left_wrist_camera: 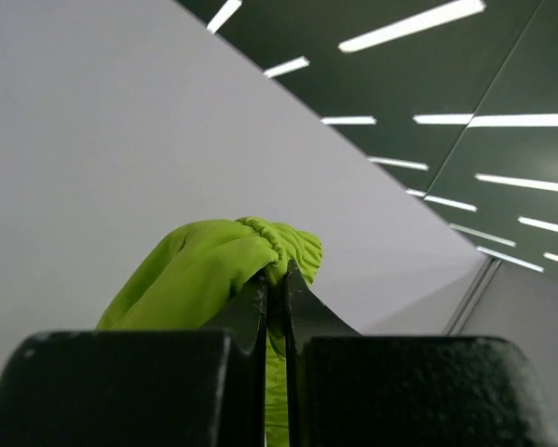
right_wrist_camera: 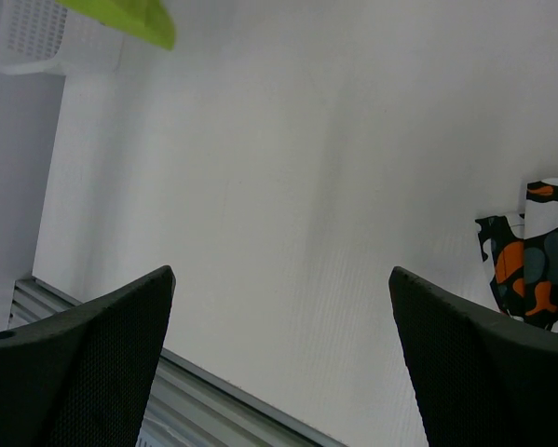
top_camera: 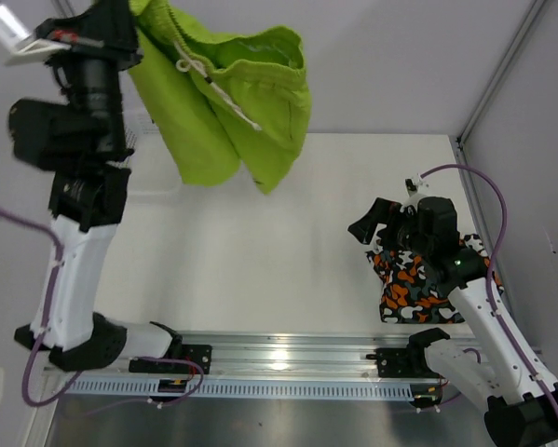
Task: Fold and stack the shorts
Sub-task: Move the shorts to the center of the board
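Note:
The lime green shorts [top_camera: 232, 93] hang in the air at the back left, held high above the table by the waistband, with a white drawstring dangling. My left gripper [top_camera: 131, 35] is shut on them. In the left wrist view its tips [left_wrist_camera: 277, 279] pinch the bunched green waistband [left_wrist_camera: 204, 270]. The camouflage shorts [top_camera: 418, 284] lie folded on the table at the right. My right gripper [top_camera: 372, 223] hovers by their far left corner, open and empty. In the right wrist view its jaws [right_wrist_camera: 280, 275] stand wide over bare table, with the camouflage shorts [right_wrist_camera: 535, 270] at the right edge.
A white mesh basket [right_wrist_camera: 46, 42] stands at the back left of the table, under the hanging green cloth [right_wrist_camera: 129, 19]. A metal rail [top_camera: 279, 358] runs along the near edge. Walls close in the table at the back and on the right.

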Robot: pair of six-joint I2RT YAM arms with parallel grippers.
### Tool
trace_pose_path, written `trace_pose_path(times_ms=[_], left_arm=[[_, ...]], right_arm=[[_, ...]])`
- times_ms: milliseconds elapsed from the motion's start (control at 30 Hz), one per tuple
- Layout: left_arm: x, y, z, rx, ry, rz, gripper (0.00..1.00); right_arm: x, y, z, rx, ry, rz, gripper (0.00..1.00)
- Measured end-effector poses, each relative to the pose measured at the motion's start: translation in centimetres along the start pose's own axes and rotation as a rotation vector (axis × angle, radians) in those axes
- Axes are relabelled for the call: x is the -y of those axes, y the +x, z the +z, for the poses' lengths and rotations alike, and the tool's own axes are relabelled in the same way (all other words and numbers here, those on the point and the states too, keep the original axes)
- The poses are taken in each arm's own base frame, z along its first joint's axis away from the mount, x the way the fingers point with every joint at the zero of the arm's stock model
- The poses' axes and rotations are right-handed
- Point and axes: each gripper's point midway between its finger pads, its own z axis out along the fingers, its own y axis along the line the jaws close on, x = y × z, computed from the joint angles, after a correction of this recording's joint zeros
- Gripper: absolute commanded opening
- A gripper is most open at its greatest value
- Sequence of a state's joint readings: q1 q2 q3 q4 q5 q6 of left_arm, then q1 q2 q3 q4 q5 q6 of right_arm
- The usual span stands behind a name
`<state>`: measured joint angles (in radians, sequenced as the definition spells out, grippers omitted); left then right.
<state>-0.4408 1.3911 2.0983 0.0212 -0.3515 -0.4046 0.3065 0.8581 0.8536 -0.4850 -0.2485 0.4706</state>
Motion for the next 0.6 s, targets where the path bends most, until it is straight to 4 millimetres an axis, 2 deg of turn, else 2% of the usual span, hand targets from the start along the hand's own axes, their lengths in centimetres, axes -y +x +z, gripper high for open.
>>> trace_pose_path(times_ms=[133, 233, 300, 367, 467, 600], left_arm=[[0.8, -7.0, -4.2, 0.132, 0.024, -0.042, 0.00], [0.5, -9.9, -7.4, 0.188, 0.035, -0.069, 0.00], [0.1, -11.2, -9.4, 0.214, 0.039, -0.094, 0.00], [-0.5, -11.6, -11.2, 0.225, 0.037, -0.114, 0.00], [-1.5, -10.8, -12.8, 0.206, 0.026, -0.129, 0.00], [-2.2, -9.1, -13.1, 0.174, 0.012, -0.148, 0.00]], right_arm=[[0.0, -0.1, -0.3, 0.003, 0.005, 0.000, 0.99], [0.0, 0.0, -0.4, 0.002, 0.008, 0.000, 0.99], [0.0, -0.1, -0.5, 0.005, 0.007, 0.000, 0.99], [-0.1, -0.1, -0.5, 0.008, 0.006, 0.001, 0.99], [-0.1, -0.1, -0.5, 0.008, 0.006, 0.004, 0.99], [-0.1, -0.1, -0.5, 0.007, 0.005, 0.006, 0.99]])
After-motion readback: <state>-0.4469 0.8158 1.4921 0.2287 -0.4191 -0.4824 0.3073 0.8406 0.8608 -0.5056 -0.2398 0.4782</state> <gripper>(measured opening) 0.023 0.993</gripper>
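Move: The left hand, shut on the green shorts' waistband, is high over the board. The bare board centre they are meant for lies about 10 cm ahead, 26 cm to its right and some 70 cm below. The empty basket stands about 31 cm ahead and 22 cm to the left of the hand; the folded camouflage shorts lie 42 cm right of the board centre and 15 cm nearer. From the right hand, the centre is roughly 16 cm ahead, 22 cm left and 22 cm below. Still pinching the green shorts by the waistband, the left hand swings back about 14 cm and some 7 cm left, away from the board centre and the basket. It rises slightly, then sinks to finish about 4 cm lower, easing to a stop while the wrist tips up and rolls left side down, some 10 degrees each. ##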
